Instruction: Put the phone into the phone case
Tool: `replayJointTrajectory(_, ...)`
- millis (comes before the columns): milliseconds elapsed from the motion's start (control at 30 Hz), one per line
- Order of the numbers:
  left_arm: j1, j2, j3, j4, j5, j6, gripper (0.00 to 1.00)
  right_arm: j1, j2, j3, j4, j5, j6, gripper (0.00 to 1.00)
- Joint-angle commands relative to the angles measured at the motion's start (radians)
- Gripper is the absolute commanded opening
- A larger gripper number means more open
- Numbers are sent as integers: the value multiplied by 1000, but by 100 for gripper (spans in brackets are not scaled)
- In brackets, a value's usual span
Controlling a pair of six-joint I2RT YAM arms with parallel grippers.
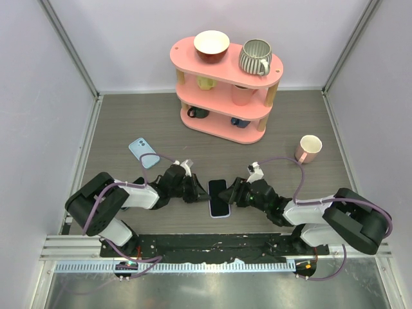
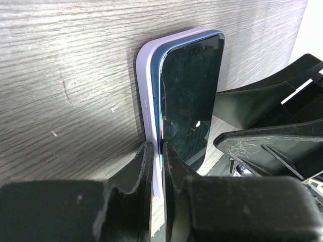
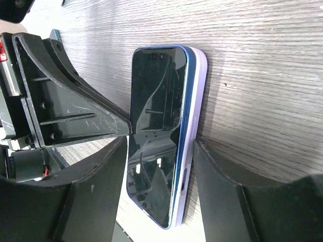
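Observation:
A dark-screened blue phone (image 1: 219, 196) lies face up in a lavender phone case (image 1: 213, 209) near the table's front middle. In the left wrist view the phone (image 2: 189, 96) has its blue side showing above the case rim (image 2: 146, 96). My left gripper (image 2: 157, 146) is shut on the near edge of the case and phone, reaching in from the left (image 1: 196, 193). My right gripper (image 3: 160, 141) comes from the right (image 1: 232, 192), open. One of its fingers (image 3: 217, 171) rests by the case wall (image 3: 198, 91); the other hovers over the phone's screen (image 3: 156, 116).
A light blue phone-shaped item (image 1: 143, 152) lies on the table to the back left. A pink three-tier shelf (image 1: 225, 90) stands at the back with a bowl (image 1: 211, 45), a striped mug (image 1: 255, 56) and more cups. A pink mug (image 1: 309, 148) stands at the right.

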Motion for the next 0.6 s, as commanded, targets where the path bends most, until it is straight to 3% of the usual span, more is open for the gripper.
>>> replayJointTrajectory(0, -33, 1, -1, -31, 98, 37, 12, 41, 24, 64, 345, -310, 121, 59)
replayJointTrajectory(367, -27, -24, 14, -87, 84, 72, 12, 32, 74, 64, 302, -295, 117, 50)
replayJointTrajectory(467, -27, -28, 14, -94, 77, 80, 12, 30, 52, 49, 269, -265, 108, 38)
replayJointTrajectory(567, -27, -33, 17, -105, 69, 85, 12, 30, 17, 55, 197, -242, 82, 19)
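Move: The phone, lying face up in the case, is between the hands: its middle is about 4 cm to the right of the nearly shut left fingers and 1 cm farther out, and about 3 cm to the left of the open right fingers, level with them, 1 to 2 cm below both. From the left hand, the light-blue phone lies roughly 23 cm left and 17 cm farther out. The mug stands some 28 cm right of the right hand and 16 cm farther out. With one finger on the screen side and the other reaching the case's back, the right hand goes left, back and up, some 4 cm left and 3 cm each back and up, tipping the phone and case up by their right long side as it rolls and turns counter-clockwise about 15 degrees in all and closes its fingers to about half their opening, pinching the two from front and back. The left hand keeps its almost closed fingertips low against the left long edge as a stop, easing only 1.5 cm back. ##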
